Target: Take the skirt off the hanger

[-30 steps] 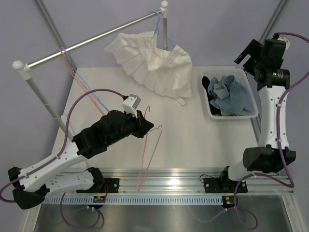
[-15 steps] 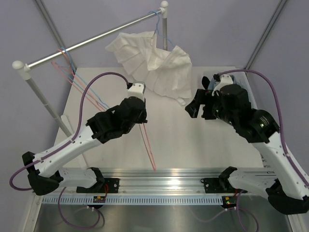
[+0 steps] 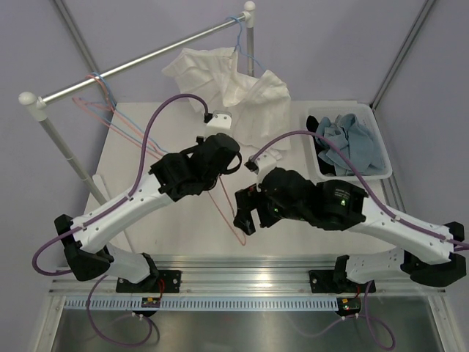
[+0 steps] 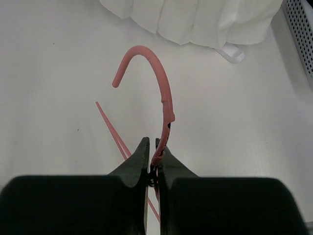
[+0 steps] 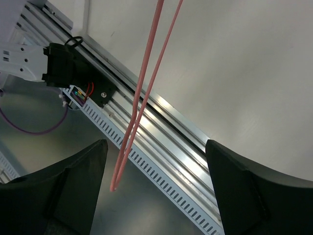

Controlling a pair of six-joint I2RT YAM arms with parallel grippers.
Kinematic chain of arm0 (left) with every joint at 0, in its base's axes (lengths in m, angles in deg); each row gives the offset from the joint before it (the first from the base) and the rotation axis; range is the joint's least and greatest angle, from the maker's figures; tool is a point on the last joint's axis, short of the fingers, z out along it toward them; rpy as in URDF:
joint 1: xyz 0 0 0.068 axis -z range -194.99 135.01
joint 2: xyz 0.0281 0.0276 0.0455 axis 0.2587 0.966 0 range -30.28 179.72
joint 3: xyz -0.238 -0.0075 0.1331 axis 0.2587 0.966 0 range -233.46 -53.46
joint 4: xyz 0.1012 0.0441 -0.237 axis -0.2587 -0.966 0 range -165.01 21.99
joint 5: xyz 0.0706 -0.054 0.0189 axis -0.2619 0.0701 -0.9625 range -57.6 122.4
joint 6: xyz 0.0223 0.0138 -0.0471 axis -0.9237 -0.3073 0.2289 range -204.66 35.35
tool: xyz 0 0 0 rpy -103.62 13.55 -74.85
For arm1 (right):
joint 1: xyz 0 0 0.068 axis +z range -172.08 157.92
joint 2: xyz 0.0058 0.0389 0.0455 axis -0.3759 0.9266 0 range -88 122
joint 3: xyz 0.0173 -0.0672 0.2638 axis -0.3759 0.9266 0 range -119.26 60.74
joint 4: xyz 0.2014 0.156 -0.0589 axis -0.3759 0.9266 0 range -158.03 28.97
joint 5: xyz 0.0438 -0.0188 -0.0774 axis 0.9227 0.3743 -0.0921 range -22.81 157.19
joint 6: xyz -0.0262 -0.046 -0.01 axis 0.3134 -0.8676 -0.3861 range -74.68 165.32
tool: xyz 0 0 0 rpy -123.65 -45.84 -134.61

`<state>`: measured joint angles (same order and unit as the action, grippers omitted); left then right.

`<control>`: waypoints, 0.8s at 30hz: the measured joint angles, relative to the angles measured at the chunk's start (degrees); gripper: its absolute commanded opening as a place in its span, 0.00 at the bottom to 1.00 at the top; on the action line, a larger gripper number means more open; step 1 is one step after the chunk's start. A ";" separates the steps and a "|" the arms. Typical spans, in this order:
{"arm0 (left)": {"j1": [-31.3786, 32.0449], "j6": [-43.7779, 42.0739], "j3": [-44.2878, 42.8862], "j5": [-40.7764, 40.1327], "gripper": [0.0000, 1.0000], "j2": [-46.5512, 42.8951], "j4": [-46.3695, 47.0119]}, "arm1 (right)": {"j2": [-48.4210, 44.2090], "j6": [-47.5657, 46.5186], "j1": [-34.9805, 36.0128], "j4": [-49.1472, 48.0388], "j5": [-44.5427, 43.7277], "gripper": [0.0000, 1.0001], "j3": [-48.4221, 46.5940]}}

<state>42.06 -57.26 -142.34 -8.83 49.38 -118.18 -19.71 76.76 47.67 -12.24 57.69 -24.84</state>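
Observation:
The pink wire hanger is bare and hangs from my left gripper, which is shut on its neck just below the hook. In the top view the hanger slants down from under the left wrist over the middle of the table. My right gripper is open. The hanger's lower end hangs between its two fingers, closer to the left finger, and touches neither. Black fabric that looks like the skirt lies in the white bin, partly under blue denim.
A white skirt hangs on a light-blue hanger from the metal rail at the back. More pink and blue hangers hang at the rail's left end. An aluminium mounting rail runs along the near edge.
My right arm has swung from above the bin to the table's middle, its open jaws now around the hanger's lower end. My left arm has carried the hanger farther back.

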 measured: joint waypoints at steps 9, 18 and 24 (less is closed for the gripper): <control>0.00 -0.42 -3.91 -1.01 0.00 0.02 -2.97 | 1.97 2.73 5.86 -2.16 -3.45 0.66 2.47; 0.00 -0.42 -5.11 -1.01 0.00 0.15 -4.37 | 3.76 4.57 10.43 -3.41 -6.93 0.00 4.61; -0.31 -0.72 -5.53 -1.33 0.89 0.22 -6.36 | 5.40 6.97 11.72 -2.38 -11.96 0.00 4.59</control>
<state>41.76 -57.98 -147.87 -10.17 49.60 -124.54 -14.31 83.73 59.39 -14.62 45.74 -20.25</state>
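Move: The lower end of the pink hanger, held by its neck in the left gripper, hangs about 4 cm behind the open right gripper, 2 cm to its left and 5 cm below. From the left gripper that same end is roughly 20 cm back, 5 cm right and 6 cm below. The white skirt is some 22 cm straight ahead of the left gripper and about 5 cm below; the empty hangers on the rail are around 28 cm left and 12 cm ahead, near its height. Lower the right gripper about 5 cm while drawing it some 3 cm back and 3 cm left to the end of the pink hanger, closing the wide-open fingers on the way until they pinch the bar near its end. Meanwhile ease the left gripper up about 2 cm and slightly left, then part its fingers at the end to release the hanger's neck. ##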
